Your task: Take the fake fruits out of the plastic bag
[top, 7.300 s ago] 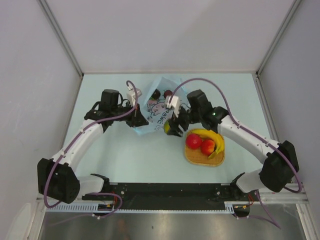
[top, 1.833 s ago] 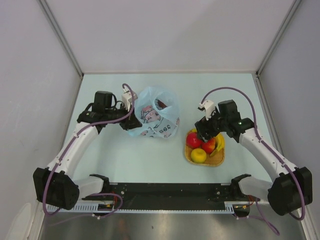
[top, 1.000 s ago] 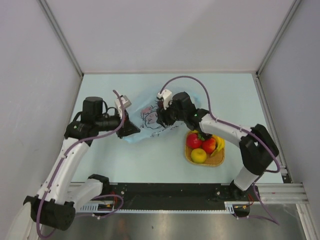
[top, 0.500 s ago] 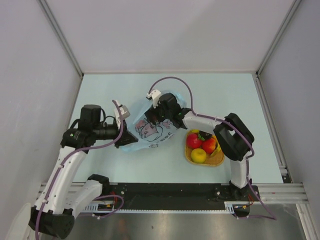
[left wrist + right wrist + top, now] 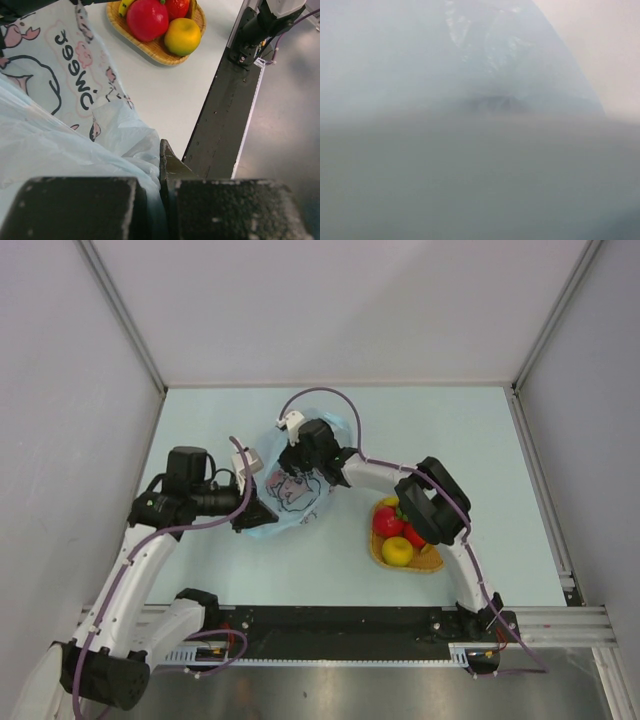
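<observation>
The light-blue plastic bag (image 5: 290, 495) with the cartoon face lies at the table's middle left; it also fills the left part of the left wrist view (image 5: 55, 115). My left gripper (image 5: 252, 515) is shut on the bag's near-left edge. My right gripper (image 5: 298, 452) reaches into the bag's far opening; its fingers are hidden by plastic, and the right wrist view shows only foggy bag film (image 5: 480, 100). In the woven basket (image 5: 432, 558) sit two red fruits (image 5: 388, 521), a yellow round one (image 5: 398, 551) and a banana (image 5: 440, 528). No dark purple fruit shows.
The black rail (image 5: 340, 620) runs along the table's near edge and also shows in the left wrist view (image 5: 225, 115). White walls stand close on the left, right and far sides.
The right arm has left the basket, where a yellow fruit now lies, and swung left into the bag's opening. The left gripper has kept its hold on the bag, shifting slightly.
</observation>
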Controlling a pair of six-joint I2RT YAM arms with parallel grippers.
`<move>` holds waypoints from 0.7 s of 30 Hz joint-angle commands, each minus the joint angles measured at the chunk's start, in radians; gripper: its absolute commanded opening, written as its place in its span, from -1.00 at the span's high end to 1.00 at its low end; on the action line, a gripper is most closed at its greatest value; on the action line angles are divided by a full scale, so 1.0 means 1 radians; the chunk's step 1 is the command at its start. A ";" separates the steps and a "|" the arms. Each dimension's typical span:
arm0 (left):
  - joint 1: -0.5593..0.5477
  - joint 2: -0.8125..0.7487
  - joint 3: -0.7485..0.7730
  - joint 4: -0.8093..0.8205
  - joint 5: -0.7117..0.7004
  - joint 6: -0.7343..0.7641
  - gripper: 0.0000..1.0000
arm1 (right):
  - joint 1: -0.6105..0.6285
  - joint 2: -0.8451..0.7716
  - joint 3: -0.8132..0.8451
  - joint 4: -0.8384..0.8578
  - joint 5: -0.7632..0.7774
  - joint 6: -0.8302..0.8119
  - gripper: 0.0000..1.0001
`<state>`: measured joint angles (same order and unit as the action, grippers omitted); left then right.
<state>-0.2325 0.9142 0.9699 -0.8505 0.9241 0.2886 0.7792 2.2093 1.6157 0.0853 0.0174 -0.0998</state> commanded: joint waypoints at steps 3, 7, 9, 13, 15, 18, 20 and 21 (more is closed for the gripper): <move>0.005 0.002 0.006 0.010 0.048 0.001 0.99 | -0.008 0.125 0.136 0.027 0.058 -0.063 -0.93; 0.007 0.000 0.004 0.011 0.036 -0.002 0.99 | -0.012 0.154 0.173 0.040 0.020 -0.107 -0.67; 0.007 0.000 -0.003 0.014 0.030 -0.002 0.99 | -0.012 0.155 0.177 0.050 0.004 -0.124 -0.49; 0.007 0.002 -0.007 0.025 0.015 -0.012 1.00 | -0.011 0.106 0.170 0.031 -0.078 -0.163 -0.13; 0.007 0.000 -0.008 0.034 0.012 -0.014 0.99 | -0.011 0.069 0.135 0.012 -0.103 -0.167 0.02; 0.005 0.002 -0.004 0.047 0.002 -0.016 0.99 | -0.009 -0.043 0.032 -0.010 -0.143 -0.172 0.15; 0.005 0.000 0.004 0.051 -0.011 -0.016 0.99 | -0.003 -0.156 -0.037 -0.019 -0.180 -0.160 0.17; 0.007 -0.001 0.006 0.050 -0.014 -0.013 0.99 | -0.001 -0.192 -0.093 -0.044 -0.194 -0.152 0.21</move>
<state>-0.2321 0.9222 0.9630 -0.8360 0.9161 0.2779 0.7742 2.2612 1.6352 0.0654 -0.0895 -0.2481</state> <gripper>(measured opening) 0.006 0.420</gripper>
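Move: The dark red fruit left in the bag is hidden at the right fingers, roughly 2 cm ahead, 2 cm left and 3 cm below them. From the right hand, the pinched bag rim is about 23 cm back, 0 to the side and 14 cm higher; the red apple is some 14 cm back and 23 right, the basket's middle 18 back and 27 right, both slightly lower. From the left hand, the fruit is about 25 cm ahead, straight in line and 18 below. Sink the wide-open right gripper about 4 cm deeper into the bag, easing forward and left with it, and close to under half open around the fruit. Then draw the hand back some 3 cm and slightly up, still closing and swinging roughly 10 degrees counter-clockwise. Keep the left gripper still, shut on the bag rim. ##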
